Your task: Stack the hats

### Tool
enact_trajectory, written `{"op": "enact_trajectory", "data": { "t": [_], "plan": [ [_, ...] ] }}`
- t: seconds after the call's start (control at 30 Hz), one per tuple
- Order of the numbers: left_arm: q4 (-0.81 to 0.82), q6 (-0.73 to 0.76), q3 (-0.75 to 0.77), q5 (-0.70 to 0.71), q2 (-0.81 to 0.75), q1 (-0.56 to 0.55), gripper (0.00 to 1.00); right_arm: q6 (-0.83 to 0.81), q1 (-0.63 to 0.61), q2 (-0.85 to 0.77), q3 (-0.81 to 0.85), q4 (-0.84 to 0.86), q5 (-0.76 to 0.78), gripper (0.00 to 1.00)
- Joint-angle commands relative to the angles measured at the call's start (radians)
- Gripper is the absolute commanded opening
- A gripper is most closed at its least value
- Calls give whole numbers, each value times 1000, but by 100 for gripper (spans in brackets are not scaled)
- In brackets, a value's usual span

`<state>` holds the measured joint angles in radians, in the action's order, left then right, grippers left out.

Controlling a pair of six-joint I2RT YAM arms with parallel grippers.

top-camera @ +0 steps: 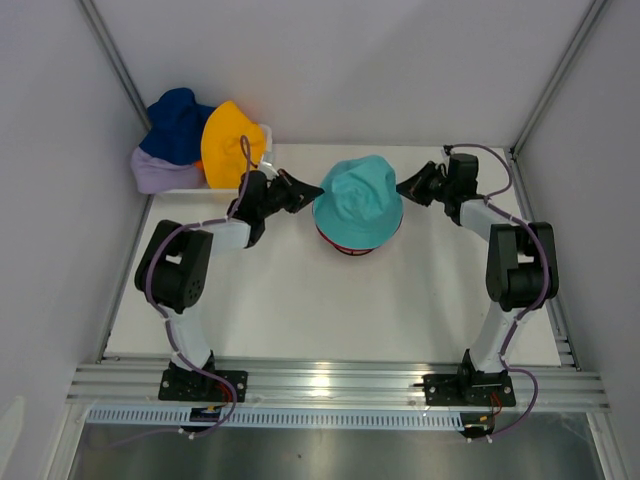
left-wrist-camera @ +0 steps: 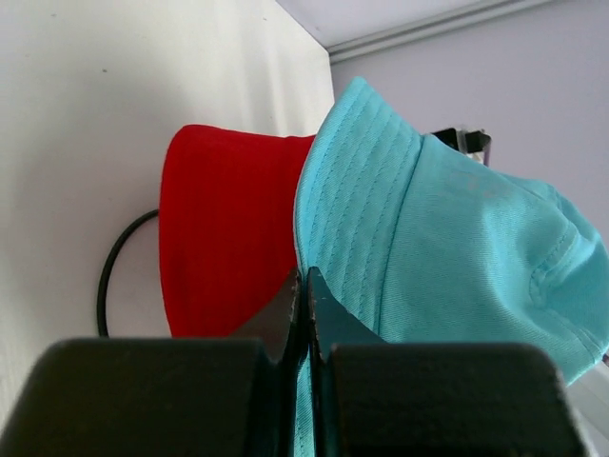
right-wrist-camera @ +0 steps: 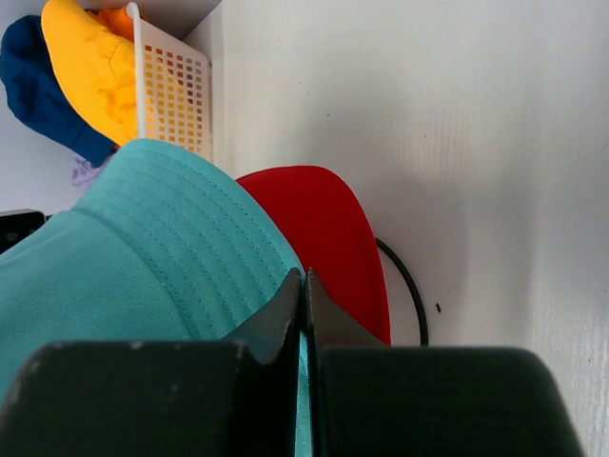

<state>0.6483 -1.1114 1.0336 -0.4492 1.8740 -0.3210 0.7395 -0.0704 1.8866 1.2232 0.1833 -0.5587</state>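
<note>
A teal hat [top-camera: 358,195] sits over a red hat [top-camera: 347,250] in the middle of the table. My left gripper [top-camera: 318,190] is at the teal hat's left brim and my right gripper [top-camera: 403,187] at its right brim. In the left wrist view the left gripper [left-wrist-camera: 304,276] is shut, with the teal hat's [left-wrist-camera: 457,257] brim pinched between its fingers and the red hat [left-wrist-camera: 224,228] behind. In the right wrist view the right gripper [right-wrist-camera: 304,276] is likewise shut on the teal hat's [right-wrist-camera: 114,248] brim, beside the red hat [right-wrist-camera: 328,228].
A black wire frame [right-wrist-camera: 409,286] shows under the red hat. At the back left a white lattice basket [right-wrist-camera: 176,95] holds a yellow hat [top-camera: 230,140], a navy hat [top-camera: 178,120], a lavender hat [top-camera: 160,172] and an orange hat [right-wrist-camera: 114,19]. Walls enclose the table.
</note>
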Motion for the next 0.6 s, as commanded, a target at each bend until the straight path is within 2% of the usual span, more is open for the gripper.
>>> {"op": "enact_trajectory", "data": {
  "t": [0.0,0.2,0.37,0.57],
  "plan": [
    [-85,10,22,78,-22,-1,1,-26,-6,-55,-1,-28,48,0],
    [-289,100,60,180,-32,-16,1,-23,-3,-52,-7,-39,66,0],
    [-254,110,-18,191,-36,-27,1,-37,-11,-66,-36,-41,95,0],
    [-294,185,-12,204,-35,-56,1,-66,-25,-72,-65,-54,105,0]
  ]
}}
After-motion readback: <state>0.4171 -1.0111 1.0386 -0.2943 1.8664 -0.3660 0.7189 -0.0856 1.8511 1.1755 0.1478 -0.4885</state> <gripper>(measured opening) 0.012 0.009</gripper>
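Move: Both hands already pinch opposite brim edges of the teal hat, whose middle is about 8 cm right and 3 cm back of the left hand at nearly its height. The red hat on the wire stand lies some 9 cm right, 4 cm back and 4 cm below that hand; the yellow hat in the basket is about 20 cm left and 9 cm ahead. From the right hand, the red hat is roughly 8 cm left, 4 cm back and 3 cm lower. Lower the left gripper about 5 cm, bringing its pinched side of the teal brim down beside the red hat and tipping the fingers downward by some 10 degrees. Let the right hand keep its pinch almost in place, then ease down and slightly back, a bit over 1 cm each. Keep both grippers shut throughout. ##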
